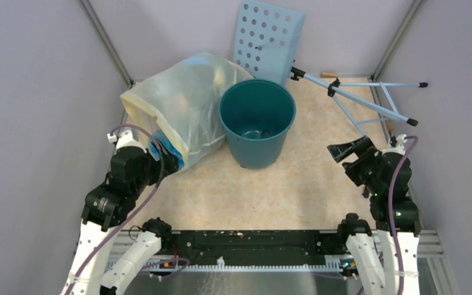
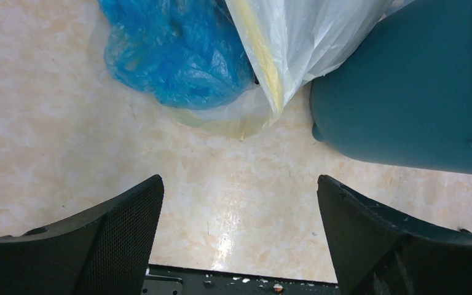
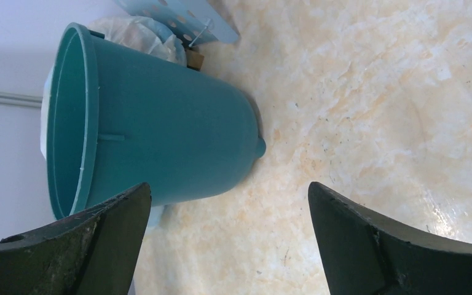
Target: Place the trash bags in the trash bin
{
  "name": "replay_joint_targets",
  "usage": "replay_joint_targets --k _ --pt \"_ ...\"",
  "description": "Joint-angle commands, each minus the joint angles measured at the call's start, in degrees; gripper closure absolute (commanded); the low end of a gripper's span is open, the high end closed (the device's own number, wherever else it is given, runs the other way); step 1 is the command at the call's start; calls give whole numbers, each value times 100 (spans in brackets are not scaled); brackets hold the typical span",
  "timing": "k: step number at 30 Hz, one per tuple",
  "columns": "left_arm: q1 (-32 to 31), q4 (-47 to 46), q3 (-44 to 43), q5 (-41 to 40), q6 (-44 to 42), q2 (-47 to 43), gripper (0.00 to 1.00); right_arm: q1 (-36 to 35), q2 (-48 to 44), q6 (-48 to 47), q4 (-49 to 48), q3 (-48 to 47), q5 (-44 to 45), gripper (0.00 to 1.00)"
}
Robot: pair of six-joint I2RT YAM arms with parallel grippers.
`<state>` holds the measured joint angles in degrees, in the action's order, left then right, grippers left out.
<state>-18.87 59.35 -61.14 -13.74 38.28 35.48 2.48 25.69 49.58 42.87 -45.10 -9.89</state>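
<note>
The light-blue trash bag (image 2: pixel 175 55) lies crumpled on the table, partly under the edge of the large whitish bag (image 2: pixel 295 37). In the top view only a strip of it (image 1: pixel 171 149) shows beside my left gripper (image 1: pixel 163 160). The dark-teal trash bin (image 1: pixel 257 120) stands upright in the middle, with no bag inside; it also shows in the left wrist view (image 2: pixel 405 92) and the right wrist view (image 3: pixel 160 141). My left gripper (image 2: pixel 239 184) is open and empty, just short of the blue bag. My right gripper (image 1: pixel 342 151) is open and empty, right of the bin (image 3: pixel 228 192).
The large whitish bag with yellowish edges (image 1: pixel 181 104) leans against the bin's left side. A pale-blue perforated panel (image 1: pixel 267 37) stands against the back wall. A folded tripod-like stand (image 1: pixel 356 98) lies at the back right. Walls close in on both sides.
</note>
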Motion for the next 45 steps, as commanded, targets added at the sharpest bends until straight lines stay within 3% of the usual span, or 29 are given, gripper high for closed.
replay_joint_targets --k 1,5,8,11,13,17,21,26,30,33,41,43,45 --pt "-1 101 280 391 366 178 1 51 90 -157 -60 -141 -137 4" --pt "-2 -8 636 184 995 156 3 51 266 -39 -77 0 -500 10" --pt "-2 -136 739 98 1225 352 12 51 296 -54 -33 -44 -504 12" --pt "11 81 635 -568 1508 507 21 51 312 -201 10 -138 -413 16" --pt "43 9 558 -937 1464 516 28 -3 363 -208 93 -199 -495 22" --pt "283 -343 608 -1154 1273 754 40 -99 337 -138 153 -37 -784 22" --pt "960 -1027 919 -485 997 1178 40 -130 303 -262 341 -218 -609 23" --pt "2220 -1989 1428 719 947 1635 28 -217 406 -474 491 -484 -477 23" --pt "2626 -2475 1591 1410 1275 2072 15 -370 428 -565 594 -560 -461 23" --pt "2925 -2840 1776 2027 1547 2284 13 -394 435 -612 681 -588 -488 23" --pt "3000 -3963 2513 3197 2323 2623 22 -538 513 -843 780 -579 -461 24" --pt "2996 -4099 2692 3338 2434 2725 34 -545 530 -821 756 -578 -466 25" --pt "3005 -3984 2691 3133 2417 2745 56 -547 546 -823 738 -589 -466 26"
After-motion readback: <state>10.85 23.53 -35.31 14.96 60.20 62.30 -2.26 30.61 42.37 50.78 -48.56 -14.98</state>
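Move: The blue bag lies about 16 cm ahead of the left hand, 4 cm to its left and some 19 cm below. The big clear bag that it lies against is centred roughly 27 cm ahead and 2 cm to the right of the left hand, 12 cm lower; the trash bin is about 17 cm ahead and 27 cm right, its middle 12 cm lower. From the right hand, the blue bag is some 15 cm ahead, 55 cm left and 18 cm below. Bring the left gripper down about 16 cm onto the blue bag: sink first, then reach 10 cm forward, swinging left and partly back right. Roll its left side down some 35 degrees, tipping the fingers down and turning counter-clockwise; half-close, reopen, then start closing around the near edge of the blue bag. Ease the right gripper slightly left, back and down, partly closing it. ##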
